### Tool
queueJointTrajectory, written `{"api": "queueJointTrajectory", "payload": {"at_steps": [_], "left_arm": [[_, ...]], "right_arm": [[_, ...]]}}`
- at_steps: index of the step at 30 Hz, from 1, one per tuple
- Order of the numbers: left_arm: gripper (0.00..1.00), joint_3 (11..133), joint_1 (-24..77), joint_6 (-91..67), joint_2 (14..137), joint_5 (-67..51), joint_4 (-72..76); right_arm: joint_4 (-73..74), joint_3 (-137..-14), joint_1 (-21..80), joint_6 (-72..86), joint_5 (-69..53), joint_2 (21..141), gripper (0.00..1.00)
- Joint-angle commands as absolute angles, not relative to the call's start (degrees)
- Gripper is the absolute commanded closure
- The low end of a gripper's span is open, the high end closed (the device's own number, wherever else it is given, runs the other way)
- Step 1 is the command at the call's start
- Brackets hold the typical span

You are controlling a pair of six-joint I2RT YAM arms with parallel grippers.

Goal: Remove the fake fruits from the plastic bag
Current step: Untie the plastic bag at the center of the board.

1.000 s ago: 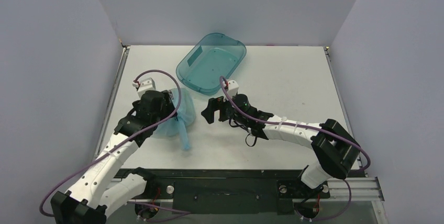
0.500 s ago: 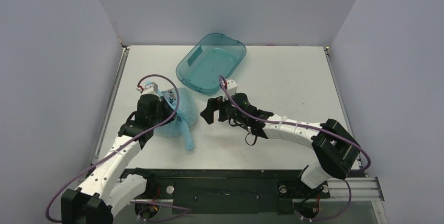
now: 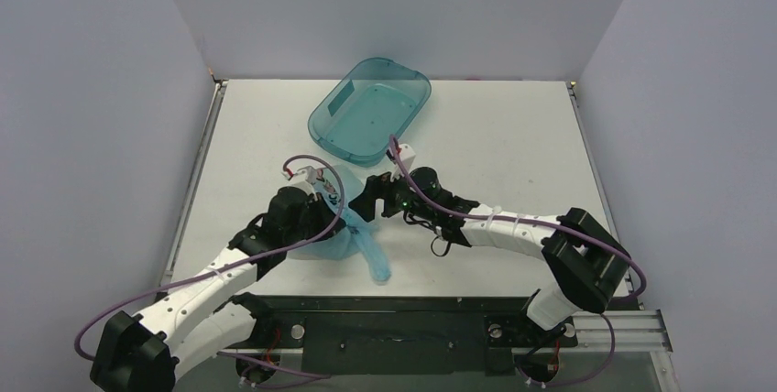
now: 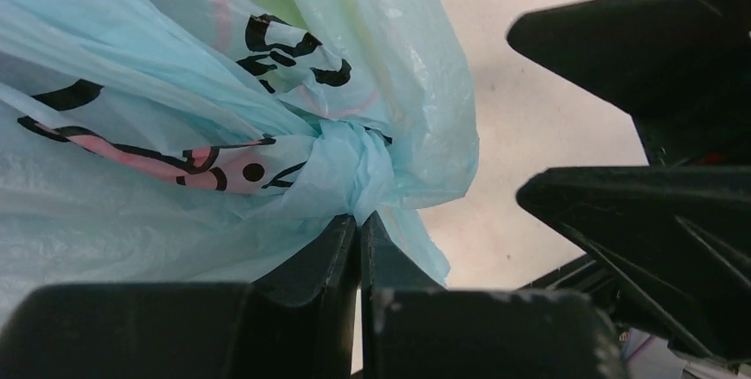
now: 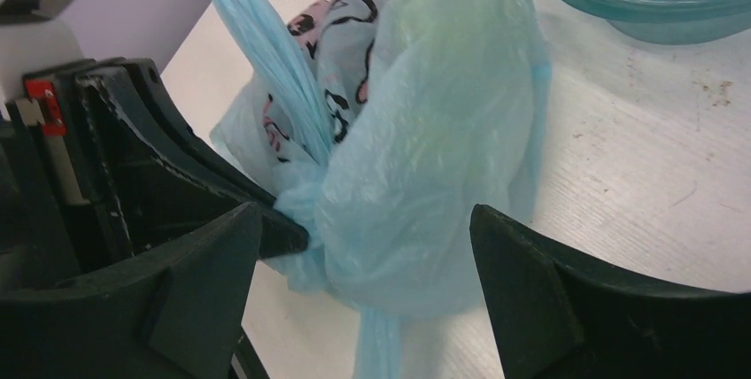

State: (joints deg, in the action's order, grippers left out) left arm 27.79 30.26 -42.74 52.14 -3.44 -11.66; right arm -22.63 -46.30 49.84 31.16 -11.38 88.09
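The light blue plastic bag (image 3: 344, 227) with pink and dark print lies on the table between the two arms. My left gripper (image 3: 322, 201) is shut on the bag's knotted neck (image 4: 354, 166). My right gripper (image 3: 371, 198) is open just right of the bag; in the right wrist view its jaws stand either side of the bag's bulge (image 5: 425, 158). A handle loop (image 3: 374, 259) trails toward the near edge. The fake fruits are inside the bag; only a faint green shade shows through the plastic (image 5: 460, 25).
A rigid teal transparent tub (image 3: 370, 108) stands tilted at the back centre of the table. The white table (image 3: 513, 145) is walled on three sides. The arm bases and a black rail run along the near edge.
My left gripper has moved right and nearer with the bag in it, carrying it close to my right gripper. The handle loop has swung right. The right arm has barely moved.
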Motion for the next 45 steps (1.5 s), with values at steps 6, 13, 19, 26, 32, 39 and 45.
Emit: {"api": "queueJointTrajectory", "payload": {"at_steps": [6, 13, 19, 26, 32, 39, 45], "left_arm": [[1.0, 26.0, 34.0, -49.7, 51.0, 2.0, -4.9], [1.0, 23.5, 34.0, -53.5, 48.6, 1.5, -1.8], [1.0, 23.7, 34.0, -53.5, 46.1, 1.4, -3.3], [1.0, 24.8, 34.0, -53.9, 44.7, 3.3, -6.7], [1.0, 26.4, 33.5, -53.8, 41.4, 10.6, -16.1], [1.0, 33.3, 31.3, -50.2, 37.8, 21.1, -33.0], [1.0, 35.6, 31.0, -48.7, 35.8, 24.0, -38.9]], "right_arm": [[-28.8, -49.5, 50.1, 33.9, -17.4, 92.4, 0.28], [-27.3, -50.3, 50.1, 33.3, -15.7, 94.3, 0.39], [-24.8, -51.5, 50.3, 31.9, -14.9, 95.5, 0.58], [-24.2, -49.7, 50.4, 30.4, -9.7, 93.6, 0.98], [-24.6, -47.6, 49.9, 30.5, -6.2, 91.0, 1.0], [-26.2, -44.2, 46.7, 32.7, -3.8, 88.6, 1.0], [-26.9, -43.1, 44.9, 33.6, -4.2, 87.5, 1.0]]}}
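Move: Some 3 cm below the right fingertips and 2 cm to their left is the bag film beside the knot, level fore and aft. The knot lies about 4 cm back, 3 cm left and 4 cm below that hand. The free handle is roughly 10 cm back, 2 cm right and 9 cm lower, and the tray's middle some 21 cm ahead, 1 cm right, 9 cm down. The left fingers already pinch the bag, with the knot about 1 cm ahead and 1 cm below. Sinking about 3 cm and easing left towards the knot, the right hand shuts its open fingers on the film beside it, then draws right and forward, turning slightly clockwise. The left keeps its pinch, shifts about 1 cm right and waits while its wrist tilts a little; late on it pulls left some 8 cm and rises about 3, turning counter-clockwise, away from the right hand. ##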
